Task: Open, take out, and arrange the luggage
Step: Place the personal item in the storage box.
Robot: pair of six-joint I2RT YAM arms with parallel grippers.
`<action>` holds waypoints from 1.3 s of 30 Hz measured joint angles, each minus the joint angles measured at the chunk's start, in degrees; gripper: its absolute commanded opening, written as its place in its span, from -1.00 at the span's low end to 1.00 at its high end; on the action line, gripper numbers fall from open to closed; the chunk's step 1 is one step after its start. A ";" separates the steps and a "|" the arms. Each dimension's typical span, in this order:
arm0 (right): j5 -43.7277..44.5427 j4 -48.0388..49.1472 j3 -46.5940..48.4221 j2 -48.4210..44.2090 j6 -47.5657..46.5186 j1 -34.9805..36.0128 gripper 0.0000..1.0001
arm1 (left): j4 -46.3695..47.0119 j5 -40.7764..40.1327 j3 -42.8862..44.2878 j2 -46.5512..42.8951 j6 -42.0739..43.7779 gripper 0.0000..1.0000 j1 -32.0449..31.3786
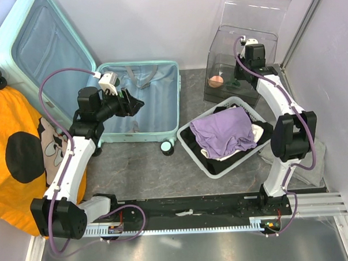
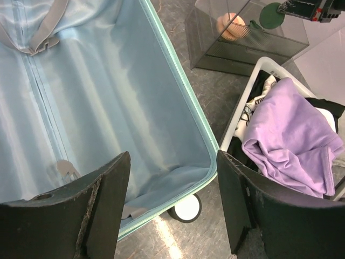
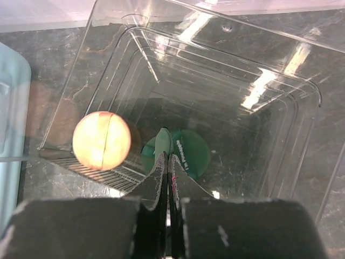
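The mint suitcase lies open on the floor, its lid propped against the left wall. Pale blue lining and a grey strap show inside; no contents are visible. My left gripper hovers over the lower shell, open and empty, and in the left wrist view it is above the shell's near right corner and a wheel. My right gripper is over the clear box, shut on a green round item.
A white mesh basket right of the suitcase holds a purple garment over black and white clothes. The clear plastic box at the back right holds a peach ball. A big orange cartoon-mouse cushion lies at left.
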 measured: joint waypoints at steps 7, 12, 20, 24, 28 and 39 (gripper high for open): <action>-5.03 0.66 0.35 3.02 0.74 -1.51 -1.00 | 0.02 0.63 0.00 0.04 0.00 0.43 0.00; -8.94 1.27 0.35 4.37 2.01 -1.84 -1.00 | 0.02 0.96 0.00 0.26 0.00 0.43 0.00; -11.69 2.36 0.33 4.59 3.13 -1.90 -0.88 | 0.02 2.12 0.00 0.66 0.00 0.43 0.00; -11.72 2.40 0.33 5.14 3.63 -2.14 -0.65 | 0.04 2.34 0.00 0.92 0.00 0.43 0.00; -11.28 2.32 0.33 5.31 3.72 -2.36 -0.29 | 0.20 2.54 0.00 0.96 0.00 0.43 0.00; -8.90 2.21 0.31 5.25 2.91 -2.38 0.26 | 0.48 2.54 0.00 1.16 -0.04 0.44 0.00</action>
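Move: The right hand, shut on a round green personal item, is over the clear storage box; the place to set it is the other green item lying there, about 3 cm ahead and 7 cm below. The peach round item lies some 8 cm to the left and 2 cm ahead, and the purple cloth in the white bin roughly 22 cm back and 6 cm left. From the left hand, that lying green item is about 18 cm ahead and 40 cm right. Lower the right gripper about 4 cm into the storage box, still pinching the green item, and edge it about a centimetre forward. Swing it some 2 cm left, raising the hand's left side nearly 10 degrees, then ease part-way back right as you open the fingers to just over half, letting go of the green item onto the one already there. ##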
